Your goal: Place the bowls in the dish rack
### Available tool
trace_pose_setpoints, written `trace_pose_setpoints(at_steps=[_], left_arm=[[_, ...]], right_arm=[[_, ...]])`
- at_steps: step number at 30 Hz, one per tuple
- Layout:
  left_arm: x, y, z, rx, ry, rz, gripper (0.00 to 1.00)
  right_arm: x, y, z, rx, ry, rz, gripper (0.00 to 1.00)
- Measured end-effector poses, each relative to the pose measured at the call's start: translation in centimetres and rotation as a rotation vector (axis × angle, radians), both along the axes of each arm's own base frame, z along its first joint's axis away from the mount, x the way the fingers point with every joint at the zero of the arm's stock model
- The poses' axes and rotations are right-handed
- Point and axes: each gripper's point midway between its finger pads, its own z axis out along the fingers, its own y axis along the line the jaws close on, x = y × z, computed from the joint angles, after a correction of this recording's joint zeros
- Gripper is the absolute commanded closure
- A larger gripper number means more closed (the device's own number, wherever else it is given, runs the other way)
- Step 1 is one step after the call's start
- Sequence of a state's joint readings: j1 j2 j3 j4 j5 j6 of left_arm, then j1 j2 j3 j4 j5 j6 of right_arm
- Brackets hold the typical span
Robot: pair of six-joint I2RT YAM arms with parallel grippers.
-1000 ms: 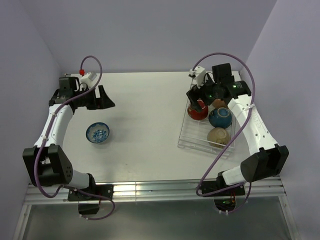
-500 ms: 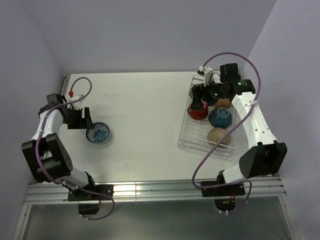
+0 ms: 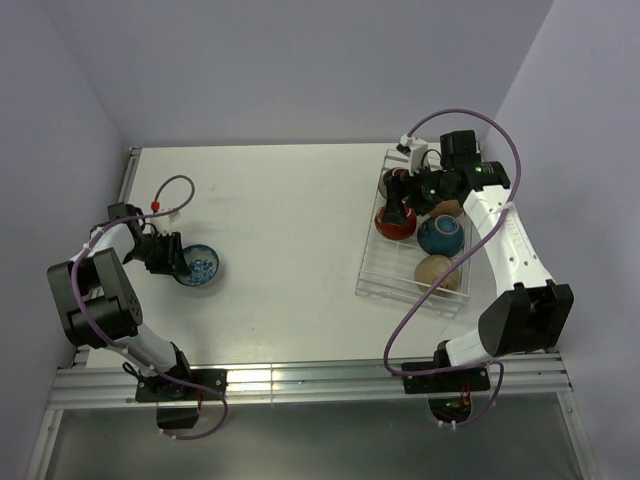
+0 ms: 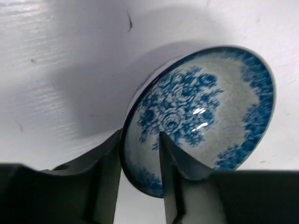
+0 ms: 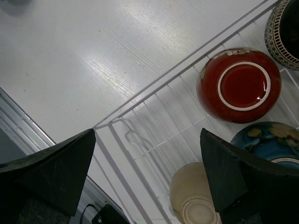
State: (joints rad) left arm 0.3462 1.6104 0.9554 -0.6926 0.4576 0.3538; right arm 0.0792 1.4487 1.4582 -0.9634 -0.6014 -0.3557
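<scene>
A white bowl with a blue flower pattern (image 3: 200, 267) (image 4: 201, 112) sits on the table at the left. My left gripper (image 3: 172, 255) (image 4: 140, 135) is closing on its left rim, one finger outside the wall and one inside. At the right stands the white dish rack (image 3: 385, 270) (image 5: 140, 107). Upside down in it are a red bowl (image 3: 395, 224) (image 5: 239, 86), a dark blue bowl (image 3: 440, 235) (image 5: 271, 142) and a cream bowl (image 3: 437, 272) (image 5: 194, 200). My right gripper (image 3: 397, 200) (image 5: 147, 133) hangs open above the rack's far left part, holding nothing.
A tan bowl (image 3: 441, 207) and a dark patterned bowl (image 5: 285, 28) also sit at the rack's far end, partly hidden by my right arm. The walls of the enclosure stand close on the left, right and back.
My left gripper came toward the near side, dropped onto the blue-patterned bowl and began closing on its rim. My right gripper stayed open over the rack and shifted only slightly.
</scene>
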Motion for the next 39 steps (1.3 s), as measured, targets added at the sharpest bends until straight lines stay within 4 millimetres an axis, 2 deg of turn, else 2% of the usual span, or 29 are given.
trace_pose_setpoints(at_steps=[7, 8, 11, 14, 16, 19, 22, 26, 28, 30, 33, 35, 39], left_arm=[[1.9, -1.5, 1.0, -0.073, -0.058, 0.021, 0.92], [2.1, -1.9, 1.2, -0.080, -0.062, 0.016, 0.99], [3.3, -3.6, 2.1, -0.134, -0.079, 0.011, 1.00], [5.7, -5.4, 4.2, -0.199, -0.126, 0.010, 1.00], [7.7, -7.1, 6.3, -0.240, -0.171, 0.017, 1.00], [11.1, -10.7, 10.5, -0.312, -0.275, -0.009, 1.00], [13.8, -16.4, 15.9, -0.412, -0.382, -0.077, 1.00], [15.7, -25.6, 22.9, -0.584, -0.495, -0.214, 1.00], [15.5, -29.5, 24.9, -0.652, -0.516, -0.277, 1.00], [14.4, -33.0, 26.0, -0.706, -0.511, -0.339, 1.00], [12.2, -37.0, 26.1, -0.769, -0.472, -0.407, 1.00], [10.8, -39.2, 25.9, -0.804, -0.442, -0.449, 1.00], [9.1, -42.2, 24.9, -0.847, -0.392, -0.494, 1.00]], right_arm=[[-0.2, 0.4, 1.0, 0.068, 0.019, -0.042, 0.00], [-0.2, 0.4, 1.2, 0.078, 0.016, -0.051, 0.00], [-0.2, 0.4, 2.0, 0.113, 0.018, -0.077, 0.00], [-0.3, 0.3, 2.5, 0.157, 0.036, -0.103, 0.00], [-0.3, 0.1, 2.8, 0.187, 0.049, -0.123, 0.00], [-0.1, -0.4, 3.3, 0.237, 0.067, -0.161, 0.00], [0.0, -0.8, 3.8, 0.285, 0.087, -0.192, 0.00], [0.0, -1.2, 4.5, 0.344, 0.106, -0.218, 0.00], [0.0, -1.6, 5.0, 0.359, 0.096, -0.236, 0.00], [-0.4, -2.0, 5.6, 0.371, 0.062, -0.253, 0.00], [-2.4, -1.9, 6.6, 0.388, 0.004, -0.268, 0.00], [-4.1, -1.6, 7.5, 0.403, -0.049, -0.271, 0.00], [-6.5, -1.0, 8.6, 0.435, -0.137, -0.275, 0.00]])
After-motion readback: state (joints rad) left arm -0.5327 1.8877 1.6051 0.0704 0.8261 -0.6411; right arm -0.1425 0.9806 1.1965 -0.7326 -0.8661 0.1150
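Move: The left hand stands at the left rim of the blue-and-white bowl, fingers astride it; the bowl's middle lies about 5 cm to its right, 1 cm ahead and 2 cm below. From there the red bowl in the rack is some 54 cm right and 11 cm ahead, the black bowl 54 cm right and 20 cm ahead. From the right hand, the blue-and-white bowl lies roughly 53 cm left, 4 cm back and 21 cm lower. The left fingers close on the bowl's near-side left rim and pinch it, one finger inside and one outside, then carry it forward and up, sweeping fast rightward towards the rack, some 40 cm across and 25 cm up, easing back at the end as the wrist swings the fingers out to the right. The open right hand rises about 9 cm, late drawing back, its fingers tilting up to the left. ##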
